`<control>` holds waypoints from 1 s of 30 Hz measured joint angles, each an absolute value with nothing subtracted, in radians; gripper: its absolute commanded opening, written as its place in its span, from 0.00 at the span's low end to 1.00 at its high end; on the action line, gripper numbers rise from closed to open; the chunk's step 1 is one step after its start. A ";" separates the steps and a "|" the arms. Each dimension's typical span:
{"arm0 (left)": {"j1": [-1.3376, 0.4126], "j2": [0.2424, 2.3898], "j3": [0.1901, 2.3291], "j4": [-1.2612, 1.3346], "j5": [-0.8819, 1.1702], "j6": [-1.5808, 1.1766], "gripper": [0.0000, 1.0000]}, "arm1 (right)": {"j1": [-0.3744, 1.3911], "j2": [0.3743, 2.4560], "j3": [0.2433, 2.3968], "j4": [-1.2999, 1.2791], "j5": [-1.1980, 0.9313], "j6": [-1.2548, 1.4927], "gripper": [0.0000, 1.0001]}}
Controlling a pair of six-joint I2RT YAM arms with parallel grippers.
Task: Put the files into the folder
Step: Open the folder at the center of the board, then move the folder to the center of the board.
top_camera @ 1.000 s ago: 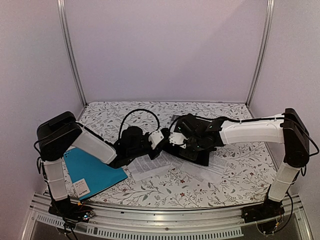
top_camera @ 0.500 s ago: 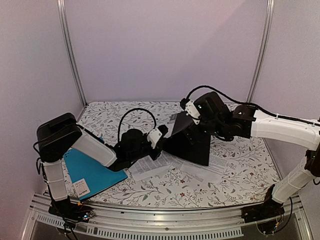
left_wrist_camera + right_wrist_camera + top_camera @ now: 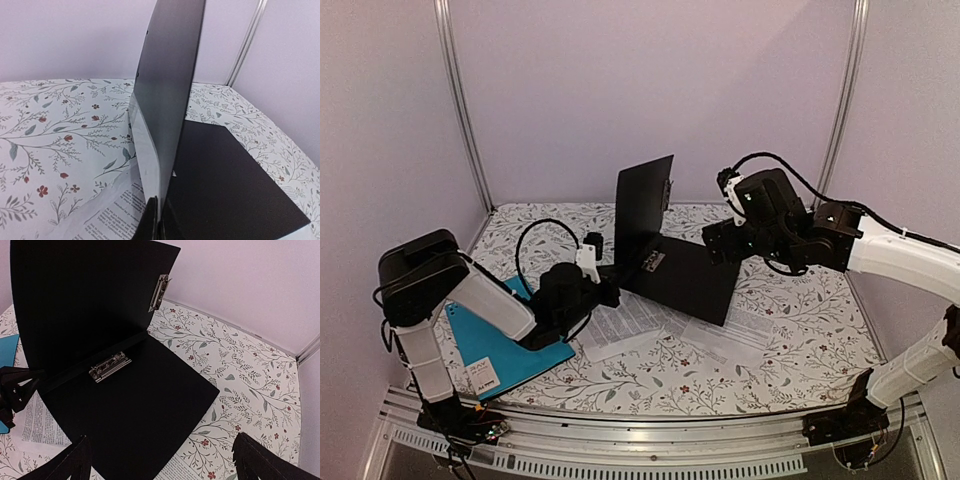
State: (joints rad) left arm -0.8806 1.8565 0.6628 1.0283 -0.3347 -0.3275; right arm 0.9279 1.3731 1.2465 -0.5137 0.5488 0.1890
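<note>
The black folder (image 3: 685,285) lies open, its cover (image 3: 645,210) standing upright. My left gripper (image 3: 607,291) is shut on the cover's lower edge by the spine; in the left wrist view the jaws (image 3: 158,220) pinch that thin edge of the folder (image 3: 170,75). My right gripper (image 3: 718,240) hangs open above the folder's right side, holding nothing. In the right wrist view its gripper (image 3: 165,465) spreads wide over the flat half of the folder (image 3: 150,400), below the silver clip (image 3: 110,366). The files (image 3: 625,330) lie on the table in front of the folder, with more sheets (image 3: 732,335) to the right.
A teal-blue folder (image 3: 505,345) lies at the front left beside the left arm. The table has a floral cloth (image 3: 790,345) and is walled in by pale panels with metal posts (image 3: 460,110) at the back corners.
The folder's cover has swung up from low to upright. My right gripper has opened, let go of it and drawn back up to the right. The left gripper has shifted left, pinching tighter.
</note>
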 measured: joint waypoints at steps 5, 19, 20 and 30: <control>-0.880 1.812 0.599 1.036 -0.422 -0.596 0.00 | 0.923 1.420 1.246 -0.516 0.546 0.207 0.99; -0.868 1.792 0.497 1.001 -0.451 -1.071 0.61 | 0.881 1.512 1.248 -0.526 0.487 0.214 0.99; -0.865 1.787 0.497 0.987 -0.435 -1.082 0.65 | 0.874 1.515 1.248 -0.532 0.479 0.217 0.99; -0.854 1.529 0.426 0.776 -0.381 -1.100 0.85 | 0.761 1.520 1.183 -0.535 0.331 0.333 0.99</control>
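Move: My left hand already pinches the black folder's near-upright cover at its near edge, by the hinge; it is to fold down onto the table about 12 cm ahead and 8 cm left, some 6 cm below. The folder's lying panel is about 7 cm ahead and 15 cm right of that hand; the teal folder is 22 cm left and 12 cm back. From my open right hand, the lying panel is roughly 8 cm ahead, 8 cm left and 22 cm below. With my left hand I swing the pinched cover left about 6 cm, sinking some 4 cm and rolling my left side down about 30 degrees. Partway down I open the fingers wide, then rise slightly while drawing back and left. My open right hand sinks some 10 cm towards the lying panel, easing forward and tipping down. ##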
